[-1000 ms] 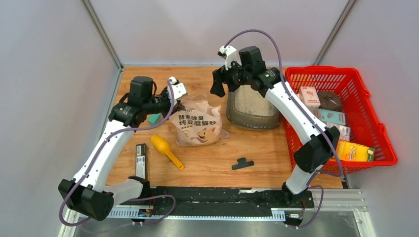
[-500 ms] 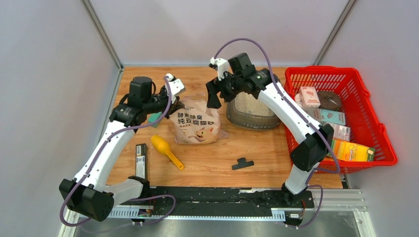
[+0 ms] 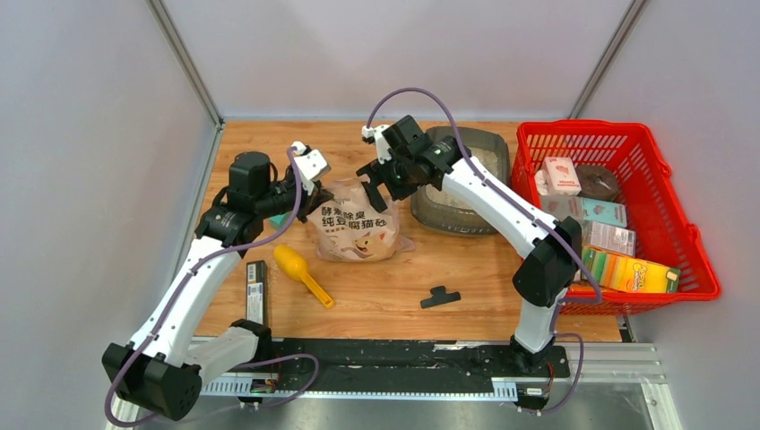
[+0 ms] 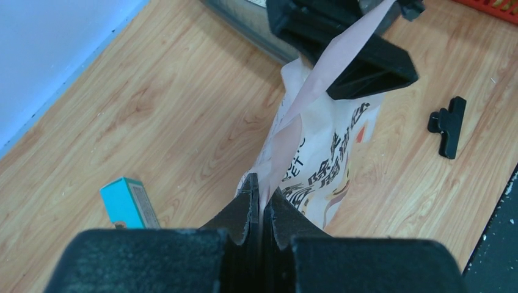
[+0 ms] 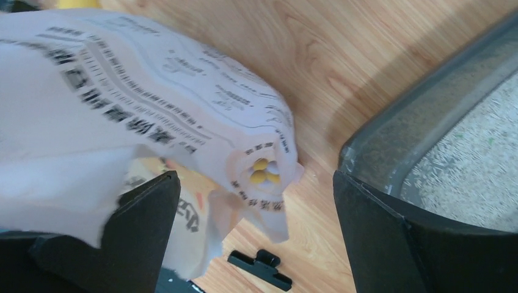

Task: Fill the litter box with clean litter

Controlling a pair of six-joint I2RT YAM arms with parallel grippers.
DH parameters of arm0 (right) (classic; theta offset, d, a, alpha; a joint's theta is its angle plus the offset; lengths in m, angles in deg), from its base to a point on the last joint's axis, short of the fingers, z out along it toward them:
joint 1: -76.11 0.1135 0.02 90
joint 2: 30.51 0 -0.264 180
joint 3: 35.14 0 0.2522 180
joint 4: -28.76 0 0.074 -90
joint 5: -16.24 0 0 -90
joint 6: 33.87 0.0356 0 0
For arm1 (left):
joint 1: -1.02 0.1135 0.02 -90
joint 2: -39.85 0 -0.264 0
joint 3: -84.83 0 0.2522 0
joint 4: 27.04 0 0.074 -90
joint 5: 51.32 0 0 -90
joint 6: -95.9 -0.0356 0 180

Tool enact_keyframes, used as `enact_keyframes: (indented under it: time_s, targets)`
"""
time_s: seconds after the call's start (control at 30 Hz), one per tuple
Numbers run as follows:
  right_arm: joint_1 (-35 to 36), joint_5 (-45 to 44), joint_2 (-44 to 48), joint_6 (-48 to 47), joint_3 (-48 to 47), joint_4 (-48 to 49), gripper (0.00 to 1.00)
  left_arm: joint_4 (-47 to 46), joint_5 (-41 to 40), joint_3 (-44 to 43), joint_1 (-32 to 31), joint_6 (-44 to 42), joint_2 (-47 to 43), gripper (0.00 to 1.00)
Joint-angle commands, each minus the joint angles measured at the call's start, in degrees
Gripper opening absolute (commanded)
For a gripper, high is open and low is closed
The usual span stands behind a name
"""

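Observation:
The dark grey litter box (image 3: pixel 454 224) stands at the back centre, and pale clean litter (image 3: pixel 441 199) lies in it. My right arm crosses above it. A pink-white litter bag (image 3: pixel 358 224) stands just to its left. My left gripper (image 3: pixel 315 192) is shut on the bag's upper left edge, and the thin film runs between its fingertips (image 4: pixel 262 196). My right gripper (image 3: pixel 375 183) is open wide at the bag's top right corner. In the right wrist view the crumpled bag (image 5: pixel 122 104) fills the space ahead of that gripper (image 5: pixel 253 183). The litter box wall (image 5: pixel 391 137) is just to its right.
A yellow scoop (image 3: pixel 302 271) lies in front of the bag, and a black clip (image 3: pixel 440 296) lies further right. Beside the left gripper sits a teal box (image 3: pixel 280 216). A flat black bar (image 3: pixel 256 291) lies near left. A red basket (image 3: pixel 681 224) of packages fills the right side.
My right gripper came down to the bag's top and opened wider. The left gripper stayed shut on the bag and shifted slightly.

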Motion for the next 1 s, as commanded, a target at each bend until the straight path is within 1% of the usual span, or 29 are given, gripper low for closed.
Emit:
enact_keyframes:
  time_s: [0.0, 0.07, 0.13, 0.17, 0.3, 0.5, 0.63, 0.67, 0.7, 0.73, 0.77, 0.8, 0.87, 0.9, 0.93, 0.97]
  targets:
    - [1.72, -12.90, -1.51, 2.63, -1.30, -0.67, 1.00, -18.87, 3.53, -1.53, -0.02, 4.06, -5.82, 0.00]
    - [1.90, -18.68, -0.99, 2.81, -0.60, -1.30, 1.00, -19.58, 2.91, -1.09, -0.02, 4.15, -6.18, 0.00]
    - [1.81, -21.34, 0.24, 1.76, -0.16, -2.79, 1.00, -20.10, 1.77, -0.91, -0.02, 3.72, -6.70, 0.00]
    - [1.81, -22.66, 0.95, 1.58, 1.50, -2.97, 1.00, -20.19, 1.42, -0.65, -0.02, 3.54, -6.88, 0.00]
    - [1.55, -23.03, 4.90, 0.09, 4.58, -4.72, 1.00, -20.19, 0.19, 0.23, -0.02, 2.66, -7.76, 0.00]
    - [0.15, -21.18, 8.94, -3.41, 6.26, -6.66, 1.00, -19.58, -0.96, 0.76, -0.02, 2.31, -7.94, 0.00]
    - [-2.49, -17.94, 7.99, -2.82, 6.80, -6.92, 1.00, -19.67, -0.70, 0.24, -0.02, 3.09, -7.32, 0.00]
    - [-2.84, -14.10, 7.38, -2.46, 6.01, -6.92, 0.98, -19.75, -0.35, -0.29, -0.02, 3.36, -7.06, 0.00]
    - [-3.02, -12.23, 6.85, -2.46, 5.13, -6.92, 0.94, -19.67, 0.44, -0.55, -0.02, 3.62, -6.62, 0.00]
    - [-3.02, -9.78, 5.54, -2.46, 4.16, -6.84, 0.87, -19.75, 0.97, -0.73, -0.02, 4.23, -6.35, 0.00]
    - [-3.11, -3.23, 4.91, -2.46, 1.98, -6.83, 0.84, -19.67, 1.84, -1.08, -0.02, 4.59, -6.09, 0.00]
    - [-3.02, -0.38, 4.39, -2.46, 1.17, -6.92, 0.82, -19.49, 2.03, -1.43, -0.02, 5.11, -5.57, 0.00]
    - [-3.02, 2.72, 3.15, -2.46, -0.41, -7.01, 0.74, -19.58, 2.03, -1.96, -0.02, 7.13, -5.13, 0.00]
    - [-3.02, 2.64, 2.63, -2.46, -0.94, -7.53, 0.70, -19.49, 2.20, -2.22, -0.11, 7.58, -4.86, 0.00]
    - [-3.11, 2.73, 2.01, -2.46, -1.64, -8.15, 0.61, -19.49, 2.47, -2.23, -0.02, 7.93, -4.86, 0.00]
    - [-3.11, 3.60, 0.62, -2.46, -2.61, -9.11, 0.57, -19.75, 2.73, -2.31, -0.02, 8.19, -4.86, 0.00]
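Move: The litter bag's free upper edge, on its right side, lies about 5 cm right of the right hand, 2 cm back and 2 cm lower. The litter box is some 20 cm to this hand's right, 2 cm ahead and 16 cm below; the black clip is about 15 cm right, 23 cm back and 18 cm below. From the left hand, already pinching the bag's left upper corner, that free edge is about 13 cm right, level ahead and 6 cm lower. The bag's left corner stays pinched in the nearly still left hand while the right hand, fingers wide open, sweeps about 8 cm right past the free edge towards the litter box, dipping briefly and tilting some 15 degrees steeper down. It then comes back left about 3 cm, undoing part of the tilt and closing its fingers by a third around the bag's free edge. ##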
